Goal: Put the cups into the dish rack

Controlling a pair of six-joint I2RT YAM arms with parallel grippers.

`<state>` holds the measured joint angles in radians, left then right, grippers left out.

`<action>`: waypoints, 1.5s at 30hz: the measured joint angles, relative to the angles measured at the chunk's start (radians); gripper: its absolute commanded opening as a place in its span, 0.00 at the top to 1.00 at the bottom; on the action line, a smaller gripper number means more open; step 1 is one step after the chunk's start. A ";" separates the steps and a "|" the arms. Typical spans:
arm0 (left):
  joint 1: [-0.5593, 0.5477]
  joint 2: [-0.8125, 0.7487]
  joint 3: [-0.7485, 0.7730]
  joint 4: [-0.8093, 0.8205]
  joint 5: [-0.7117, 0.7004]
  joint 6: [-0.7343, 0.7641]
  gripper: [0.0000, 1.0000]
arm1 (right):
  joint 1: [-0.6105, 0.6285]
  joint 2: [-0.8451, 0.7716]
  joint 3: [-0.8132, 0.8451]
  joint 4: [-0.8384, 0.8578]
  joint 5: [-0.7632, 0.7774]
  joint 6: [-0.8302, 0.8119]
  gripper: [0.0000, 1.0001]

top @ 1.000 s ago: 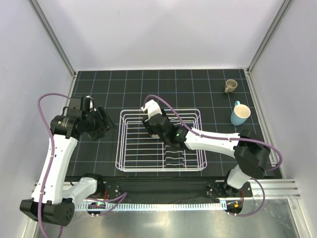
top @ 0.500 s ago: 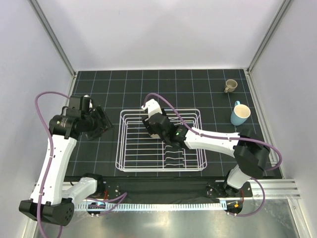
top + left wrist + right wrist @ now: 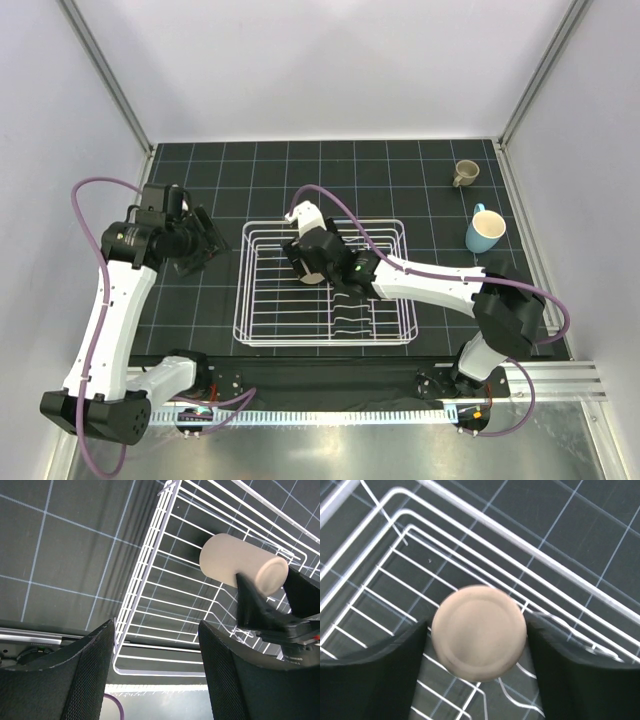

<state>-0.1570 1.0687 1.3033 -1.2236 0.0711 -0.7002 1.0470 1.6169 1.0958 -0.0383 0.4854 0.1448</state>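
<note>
A beige handleless cup lies on its side inside the white wire dish rack, near its far middle. My right gripper hovers over it. In the right wrist view the cup's round base sits between the two dark fingers with thin gaps at both sides, so the gripper is open. The left wrist view shows the cup resting on the rack wires. My left gripper stands open and empty just left of the rack. A light blue mug and a small tan mug stand at the far right.
The rack's wavy plate dividers fill its near right part. Grey walls and metal frame posts close in the black gridded mat on three sides. The arm bases and a rail run along the near edge.
The right gripper's jaws have widened and the beige cup, hidden under it before, now shows lying in the rack. The left gripper has shifted slightly up and back.
</note>
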 measured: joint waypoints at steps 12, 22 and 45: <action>0.000 0.052 0.008 0.017 -0.022 -0.037 0.33 | 0.000 -0.024 0.053 -0.220 -0.036 0.009 0.00; 0.011 0.294 0.129 0.075 -0.170 -0.048 0.33 | -0.018 -0.324 0.227 -0.500 -0.177 0.042 0.00; 0.308 0.818 0.350 0.396 -0.158 0.199 0.32 | -0.040 -0.766 0.024 -0.938 -0.397 0.364 0.00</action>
<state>0.1509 1.8870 1.6531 -0.8276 -0.0868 -0.5014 1.0065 0.8505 1.1194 -0.9768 0.0879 0.5091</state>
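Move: For the left hand, the green mug is about 20 cm ahead, 14 cm to the left and 19 cm below. The tan cup stands some 6 cm ahead and 18 cm to the right of that hand. The dish rack's middle is roughly 4 cm ahead and 22 cm to the right. The right hand still has the tan cup between its fingers, the cup's middle about 2 cm ahead and 4 cm below; the rack's middle is 3 cm back, 4 cm right and 13 cm below. Let go of the tan cup with the right gripper: open fully while easing slightly down, lift about 17 cm clear, then draw back and right across the rack, sinking partway with fingers tipping down. Bring the open left gripper some 22 cm forward, left and down towards the green mug, stopping above it untouched. ##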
